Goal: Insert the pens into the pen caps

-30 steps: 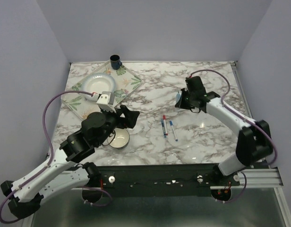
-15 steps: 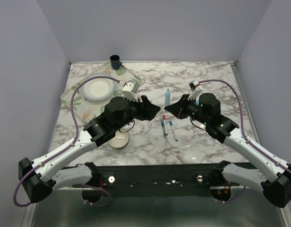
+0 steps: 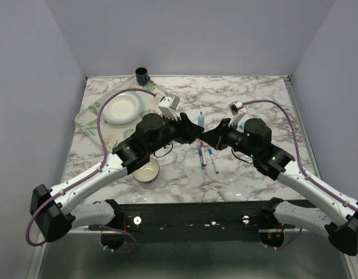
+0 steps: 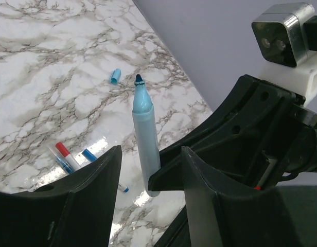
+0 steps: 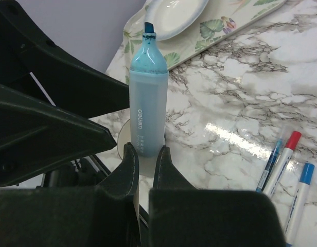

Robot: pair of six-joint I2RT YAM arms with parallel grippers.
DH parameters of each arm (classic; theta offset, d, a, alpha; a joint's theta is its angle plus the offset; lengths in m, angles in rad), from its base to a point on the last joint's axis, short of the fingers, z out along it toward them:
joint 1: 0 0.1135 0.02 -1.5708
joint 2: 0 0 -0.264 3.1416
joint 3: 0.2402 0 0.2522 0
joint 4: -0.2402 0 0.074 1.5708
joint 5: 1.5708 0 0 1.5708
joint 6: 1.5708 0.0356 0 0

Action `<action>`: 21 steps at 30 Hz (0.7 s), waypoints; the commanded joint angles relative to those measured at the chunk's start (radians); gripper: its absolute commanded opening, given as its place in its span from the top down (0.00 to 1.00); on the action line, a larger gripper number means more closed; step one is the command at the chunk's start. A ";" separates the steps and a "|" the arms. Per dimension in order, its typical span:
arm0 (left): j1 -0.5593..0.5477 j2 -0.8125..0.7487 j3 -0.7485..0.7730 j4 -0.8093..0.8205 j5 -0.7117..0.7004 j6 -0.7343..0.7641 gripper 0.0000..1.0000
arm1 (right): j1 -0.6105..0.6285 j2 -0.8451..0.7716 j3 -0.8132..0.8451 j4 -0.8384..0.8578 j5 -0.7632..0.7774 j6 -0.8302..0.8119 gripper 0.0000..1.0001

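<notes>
The thick light blue pen (image 5: 147, 103) stands upright, tip up, with my right gripper (image 5: 145, 149) shut on its lower barrel. In the top view this pen (image 3: 201, 119) is held above mid-table, where my left gripper (image 3: 193, 132) meets my right gripper (image 3: 209, 137). My left gripper (image 4: 151, 154) is open, a jaw on each side of the pen (image 4: 144, 134) with gaps showing. Thin pens, one red-ended (image 3: 203, 152) and one blue-ended (image 3: 212, 160), lie side by side on the marble. A light blue cap (image 4: 115, 76) lies farther off. Red and dark blue caps can be told apart.
A white plate (image 3: 121, 107) sits on a floral tray (image 3: 92, 125) at the back left, with a dark cup (image 3: 142, 74) behind it. A small white bowl (image 3: 146, 170) stands near the front left, under my left arm.
Both arms swung in to the table's middle. The right one carried the light blue pen there, and the left jaws came round it and narrowed.
</notes>
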State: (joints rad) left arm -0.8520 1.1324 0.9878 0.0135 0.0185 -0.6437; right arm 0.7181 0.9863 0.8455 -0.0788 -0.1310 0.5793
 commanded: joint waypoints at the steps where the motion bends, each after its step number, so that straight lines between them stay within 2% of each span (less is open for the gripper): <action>1: 0.008 0.016 0.011 0.059 0.040 0.010 0.45 | 0.020 -0.023 0.021 0.014 0.024 0.001 0.99; 6: 0.014 0.035 0.008 0.066 0.050 0.006 0.46 | 0.035 -0.029 0.026 0.020 0.030 -0.002 0.99; 14: 0.021 0.067 0.005 0.091 0.090 -0.024 0.59 | 0.053 -0.035 0.038 0.025 0.059 -0.010 0.99; 15: 0.021 0.069 0.005 0.094 0.101 -0.025 0.62 | 0.053 -0.037 0.040 0.024 0.059 -0.013 0.99; 18: 0.027 0.075 0.003 0.101 0.118 -0.031 0.84 | 0.057 -0.034 0.043 0.022 0.062 -0.013 0.99; 19: 0.027 0.076 0.002 0.106 0.130 -0.034 0.98 | 0.058 -0.035 0.043 0.022 0.064 -0.010 0.95; 21: 0.036 0.073 0.002 0.111 0.149 -0.045 1.00 | 0.058 -0.037 0.046 0.022 0.056 -0.004 0.82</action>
State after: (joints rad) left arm -0.8318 1.2022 0.9871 0.0925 0.1081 -0.6842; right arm 0.7670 0.9703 0.8520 -0.0765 -0.0940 0.5751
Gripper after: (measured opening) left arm 0.089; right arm 0.078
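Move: The right hand already pinches the uncapped highlighter upright near its lower end, so its middle is about 3 cm above that hand. From the open left hand, the highlighter's middle is some 2 cm right, 1 cm ahead and about level in height. From the right hand, the red-capped pen lies about 7 cm ahead and 5 right, the blue-capped pen 4 ahead and 8 right, and the highlighter cap 21 ahead and 19 right, all some 26 cm below. Left hand eases about 2 cm right and shuts its fingers on the highlighter, which the right keeps pinching. ##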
